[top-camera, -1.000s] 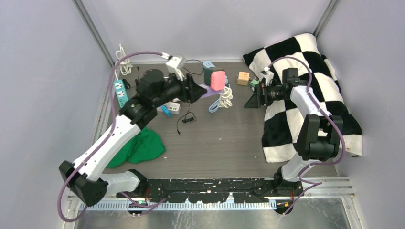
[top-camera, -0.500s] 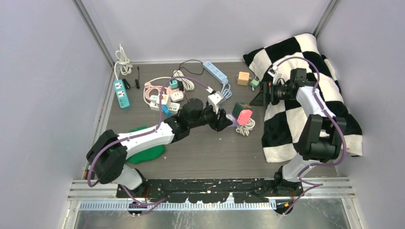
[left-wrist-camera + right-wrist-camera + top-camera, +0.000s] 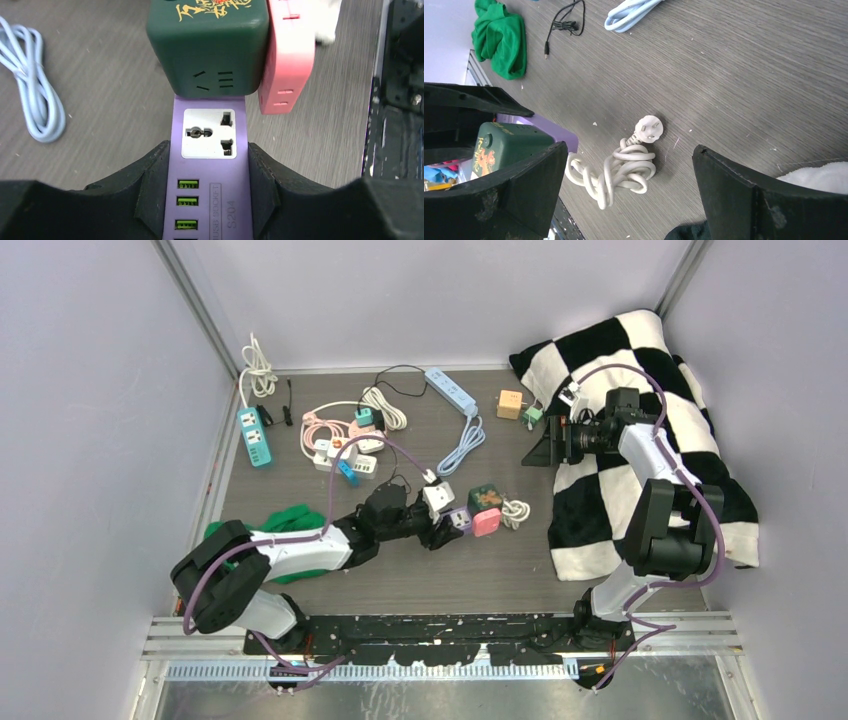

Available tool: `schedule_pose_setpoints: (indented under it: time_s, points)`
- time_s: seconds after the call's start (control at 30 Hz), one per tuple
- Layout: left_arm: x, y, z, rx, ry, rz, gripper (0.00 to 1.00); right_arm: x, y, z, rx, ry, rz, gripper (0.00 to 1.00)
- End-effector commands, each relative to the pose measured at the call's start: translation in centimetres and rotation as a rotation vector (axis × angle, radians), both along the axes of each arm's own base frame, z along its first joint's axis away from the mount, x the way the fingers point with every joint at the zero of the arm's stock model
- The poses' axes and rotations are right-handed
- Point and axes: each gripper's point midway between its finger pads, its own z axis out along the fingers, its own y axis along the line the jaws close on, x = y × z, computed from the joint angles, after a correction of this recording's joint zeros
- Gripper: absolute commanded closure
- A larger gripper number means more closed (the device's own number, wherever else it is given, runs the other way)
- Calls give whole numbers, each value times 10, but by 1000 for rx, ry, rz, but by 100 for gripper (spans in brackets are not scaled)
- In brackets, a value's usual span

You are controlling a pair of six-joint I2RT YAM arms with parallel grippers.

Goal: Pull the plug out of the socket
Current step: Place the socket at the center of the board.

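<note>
My left gripper is shut on a purple power strip, its fingers against both long sides. A dark green cube plug and a pink plug sit plugged into the strip's far end; from above they show as green and pink over the table's middle. The strip's white coiled cord lies beside them, its white plug free on the table. My right gripper is open and empty at the blanket's edge, above and apart from the strip.
A checkered blanket covers the right side. A pile of adapters and cords lies at back left, with a teal strip, a blue strip and a wooden cube. A green cloth lies under my left arm.
My left gripper carried the purple strip with its plugs from the back of the table down toward the front middle and still holds it above the table. The right gripper drew back slightly.
</note>
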Motion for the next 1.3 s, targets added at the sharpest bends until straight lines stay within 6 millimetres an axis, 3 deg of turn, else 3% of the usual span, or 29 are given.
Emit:
schedule_pose_setpoints:
  time_s: [0.0,0.2,0.53,0.7,0.93,1.03,1.17,1.27]
  points:
    - [-8,14,-31,94,-12,-23,100,5,-1,5,6,-34,0,0]
    - [-9,21,-72,169,22,-1,100,1,4,0,-1,-21,11,0]
    - [8,50,-104,297,12,157,100,-11,20,-7,-19,-15,74,0]
    - [27,81,-111,377,65,394,100,-20,33,-11,-39,-19,133,0]
    - [43,108,-114,344,231,754,100,-26,45,-11,-38,-21,177,0]
    - [42,103,-119,331,262,777,100,-34,53,-8,-14,-33,226,0]
    - [37,88,-122,337,292,732,98,-66,78,-3,57,-101,386,0]
    - [35,81,-120,319,298,701,78,-83,90,-10,34,-138,468,0]
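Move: The left hand already grips the purple socket and carries it towards a bare spot near the board's centre, about 4 cm ahead, 7 cm to its left and 12 cm below. The green plug in the socket sits some 4 cm ahead and 6 cm right of that hand; the pink plug is 1 cm ahead and 7 cm right. The light blue cord coil lies 18 cm straight ahead, 12 cm below. From the empty right hand, the green plug is about 9 cm back, 11 cm left and slightly lower. Down first, about 10 cm and a little left and back, the left hand lowers the gripped socket to the board; it then stays level, travels some 6 cm forward and 4 cm left and swings the socket roughly 40 degrees counter-clockwise, fingers tipping further down and keeping their hold. The right hand, wide open, eases left and back about 9 cm towards the board's middle, touching nothing. ##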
